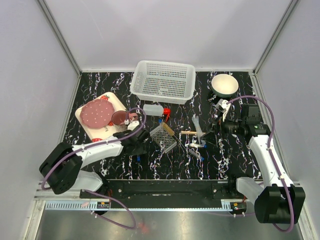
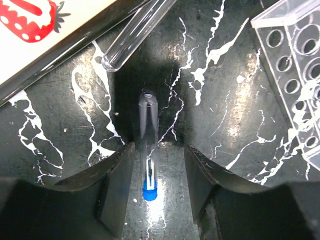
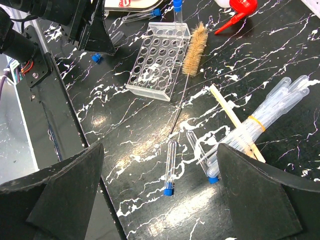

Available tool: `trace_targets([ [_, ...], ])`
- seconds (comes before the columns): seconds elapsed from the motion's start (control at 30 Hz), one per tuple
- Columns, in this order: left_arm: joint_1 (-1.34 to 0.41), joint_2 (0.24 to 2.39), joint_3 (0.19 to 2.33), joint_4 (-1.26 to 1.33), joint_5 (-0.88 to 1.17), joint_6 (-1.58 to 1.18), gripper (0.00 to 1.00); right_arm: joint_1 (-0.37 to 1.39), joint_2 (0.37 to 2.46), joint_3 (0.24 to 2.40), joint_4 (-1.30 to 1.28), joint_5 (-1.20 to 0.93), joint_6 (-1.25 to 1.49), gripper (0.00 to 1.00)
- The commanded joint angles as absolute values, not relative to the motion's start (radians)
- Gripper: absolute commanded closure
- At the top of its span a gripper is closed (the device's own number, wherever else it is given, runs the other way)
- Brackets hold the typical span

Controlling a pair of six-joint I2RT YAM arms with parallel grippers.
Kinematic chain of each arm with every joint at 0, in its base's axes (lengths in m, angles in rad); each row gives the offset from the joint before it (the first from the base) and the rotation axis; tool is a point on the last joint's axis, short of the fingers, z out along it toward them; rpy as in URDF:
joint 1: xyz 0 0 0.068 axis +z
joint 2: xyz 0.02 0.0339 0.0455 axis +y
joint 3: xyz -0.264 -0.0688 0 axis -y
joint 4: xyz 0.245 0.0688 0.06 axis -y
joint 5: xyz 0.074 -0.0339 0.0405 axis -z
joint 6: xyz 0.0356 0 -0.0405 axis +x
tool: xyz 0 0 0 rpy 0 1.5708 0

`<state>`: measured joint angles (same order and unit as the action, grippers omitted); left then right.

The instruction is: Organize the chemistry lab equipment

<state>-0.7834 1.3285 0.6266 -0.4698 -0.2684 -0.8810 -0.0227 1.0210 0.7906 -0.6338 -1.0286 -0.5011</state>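
A clear blue-capped test tube point(image 2: 148, 145) lies flat on the black marbled table. My left gripper point(image 2: 159, 150) is open and low over it, one finger on each side, not touching. In the top view this gripper point(image 1: 137, 142) is left of the clear perforated tube rack point(image 1: 163, 137). My right gripper point(image 3: 157, 150) is open above two more lying tubes point(image 3: 170, 167). A banded bundle of pipettes point(image 3: 270, 110) and wooden sticks point(image 3: 235, 117) lie right of them. The red-capped bottle point(image 1: 152, 110) lies behind the rack. I cannot make out a funnel.
A brush point(image 3: 192, 42) lies beside the rack point(image 3: 157, 62). Another tube point(image 2: 137, 32) lies against the strawberry-print tray point(image 1: 87, 125), which holds a pink plate and mug. A white mesh basket point(image 1: 163, 80) and a white bowl point(image 1: 224, 85) stand at the back.
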Motion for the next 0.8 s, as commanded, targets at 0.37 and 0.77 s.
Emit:
trace_targets([
  [0.37,-0.9,1.476,0.744,-0.595,-0.364,-0.827,0.84,-0.029,0.997,0.792,-0.63,-1.023,-0.52,0.0],
  [0.77,-0.96,1.168,0.673,-0.419,-0.138,-0.654,0.89,-0.029,0.992,0.781,-0.699,-1.127,-0.587,0.0],
])
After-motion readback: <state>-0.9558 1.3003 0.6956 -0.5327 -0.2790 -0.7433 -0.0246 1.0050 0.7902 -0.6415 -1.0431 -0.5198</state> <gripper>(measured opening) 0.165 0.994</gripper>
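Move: The blue-capped test tube lies almost under the left gripper, its middle about 2 cm ahead and 1 cm left of the hand point and 1 cm below, its cap end towards the base. A second tube lies about 12 cm ahead and 2 cm left; the clear rack is some 10 cm ahead and 14 cm right, the mug 23 cm ahead and 11 cm left. From the right hand the capped tube is roughly 38 cm left, 4 cm back and 17 cm down. Hold the left gripper low over the tube, rolling it slightly so its left side rises, and close the half-open fingers to pinch the tube just above its blue cap. Then carry it about 3 cm right and 2 cm back, lifting some 2 cm at the end while turning the wrist about 15 degrees clockwise. ##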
